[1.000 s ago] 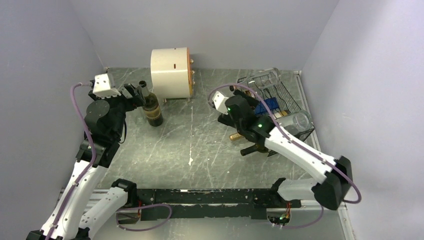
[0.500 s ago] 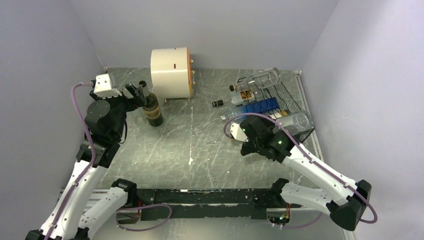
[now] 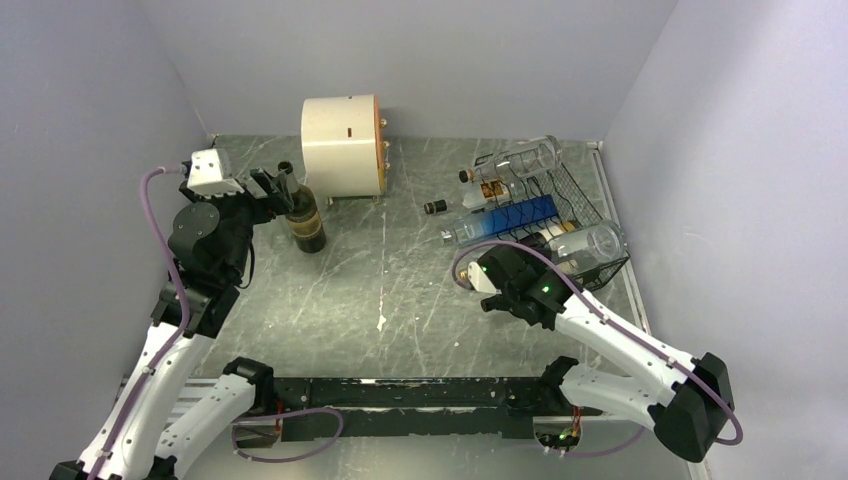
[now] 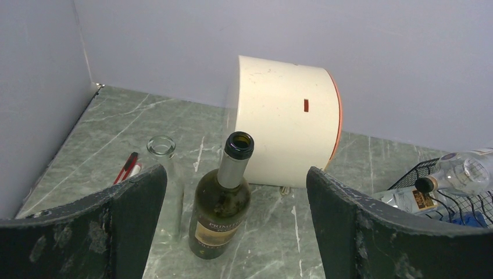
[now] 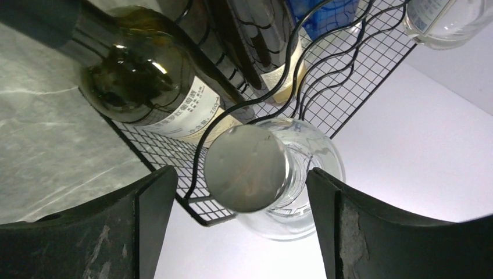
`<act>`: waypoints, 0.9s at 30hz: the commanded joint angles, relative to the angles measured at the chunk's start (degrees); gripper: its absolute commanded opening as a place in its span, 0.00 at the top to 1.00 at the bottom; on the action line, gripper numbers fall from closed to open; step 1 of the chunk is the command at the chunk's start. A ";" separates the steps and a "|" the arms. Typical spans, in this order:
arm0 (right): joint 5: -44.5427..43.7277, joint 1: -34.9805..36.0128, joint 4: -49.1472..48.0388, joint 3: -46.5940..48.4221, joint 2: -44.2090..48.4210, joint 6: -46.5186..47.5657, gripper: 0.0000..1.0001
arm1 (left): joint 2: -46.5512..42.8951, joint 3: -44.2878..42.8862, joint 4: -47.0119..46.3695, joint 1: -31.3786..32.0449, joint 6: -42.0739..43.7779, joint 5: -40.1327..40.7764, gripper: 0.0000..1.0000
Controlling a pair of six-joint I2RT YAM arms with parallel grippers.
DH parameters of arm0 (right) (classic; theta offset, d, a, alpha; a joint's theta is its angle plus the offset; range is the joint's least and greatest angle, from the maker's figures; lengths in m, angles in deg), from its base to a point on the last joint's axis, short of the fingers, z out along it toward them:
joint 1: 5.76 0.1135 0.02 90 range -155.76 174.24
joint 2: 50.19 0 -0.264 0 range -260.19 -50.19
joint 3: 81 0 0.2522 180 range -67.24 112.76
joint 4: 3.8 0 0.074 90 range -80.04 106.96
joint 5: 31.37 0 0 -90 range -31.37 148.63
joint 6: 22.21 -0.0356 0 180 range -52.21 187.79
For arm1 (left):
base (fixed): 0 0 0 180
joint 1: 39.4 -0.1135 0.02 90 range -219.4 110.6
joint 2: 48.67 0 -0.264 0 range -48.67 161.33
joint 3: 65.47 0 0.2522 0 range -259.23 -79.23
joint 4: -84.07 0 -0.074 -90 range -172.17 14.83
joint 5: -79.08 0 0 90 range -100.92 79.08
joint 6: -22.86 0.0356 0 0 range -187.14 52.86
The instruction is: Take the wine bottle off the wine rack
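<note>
The black wire wine rack (image 3: 580, 195) stands at the right and holds several bottles lying down. In the right wrist view a dark wine bottle (image 5: 139, 75) with a pale label lies in a lower cell of the wine rack (image 5: 325, 75). Beside it a clear bottle's silver cap (image 5: 247, 168) points at the camera. My right gripper (image 5: 239, 173) is open, its fingers either side of that cap and apart from it. My left gripper (image 4: 235, 173) is open at the far left. Another dark wine bottle (image 4: 224, 203) stands upright on the table just ahead of it.
A cream drum (image 3: 340, 145) lies at the back, behind the standing bottle (image 3: 305, 225). An empty clear bottle (image 4: 161, 146) and a red pen (image 4: 127, 167) are left of it. Bottle necks (image 3: 435, 207) stick out of the rack towards the middle. The right wall is close behind the rack.
My right arm has drawn back from the rack's upper front to its near corner, and its jaws have narrowed a little. The left arm has not moved.
</note>
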 commanded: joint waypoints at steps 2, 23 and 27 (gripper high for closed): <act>-3.25 -2.24 -6.94 -2.62 0.52 5.92 0.15 | -0.61 -0.73 -1.38 0.59 0.16 -0.03 0.07; -2.23 -7.87 -18.55 -6.76 1.50 14.34 0.37 | -0.98 -0.74 -1.51 0.68 0.42 0.06 0.07; -3.47 -7.91 -23.16 -7.55 1.57 16.54 0.52 | -0.98 -0.76 -1.51 0.66 0.42 0.14 0.07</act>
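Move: For the right hand, the clear bottle's grey cap lies about 3 cm ahead, 2 cm right and 2 cm below, centred between the open fingers. The middle of the green wine bottle sits roughly 1 cm ahead, 4 cm right and 9 cm below the hand; the brown bottle's is some 8 cm ahead, 1 cm right and 9 cm below. For the idle left hand, the grey cap is around 47 cm right, 5 cm back and 22 cm lower. Forward and down, about 3 cm in all along its slanted fingers, the right hand eases onto the capped end of the clear bottle in the rack, barely turning. Its wide-open fingers close by about a quarter as they come around the grey cap, and they end against its sides, still narrowing slowly after the hand has almost stopped. ##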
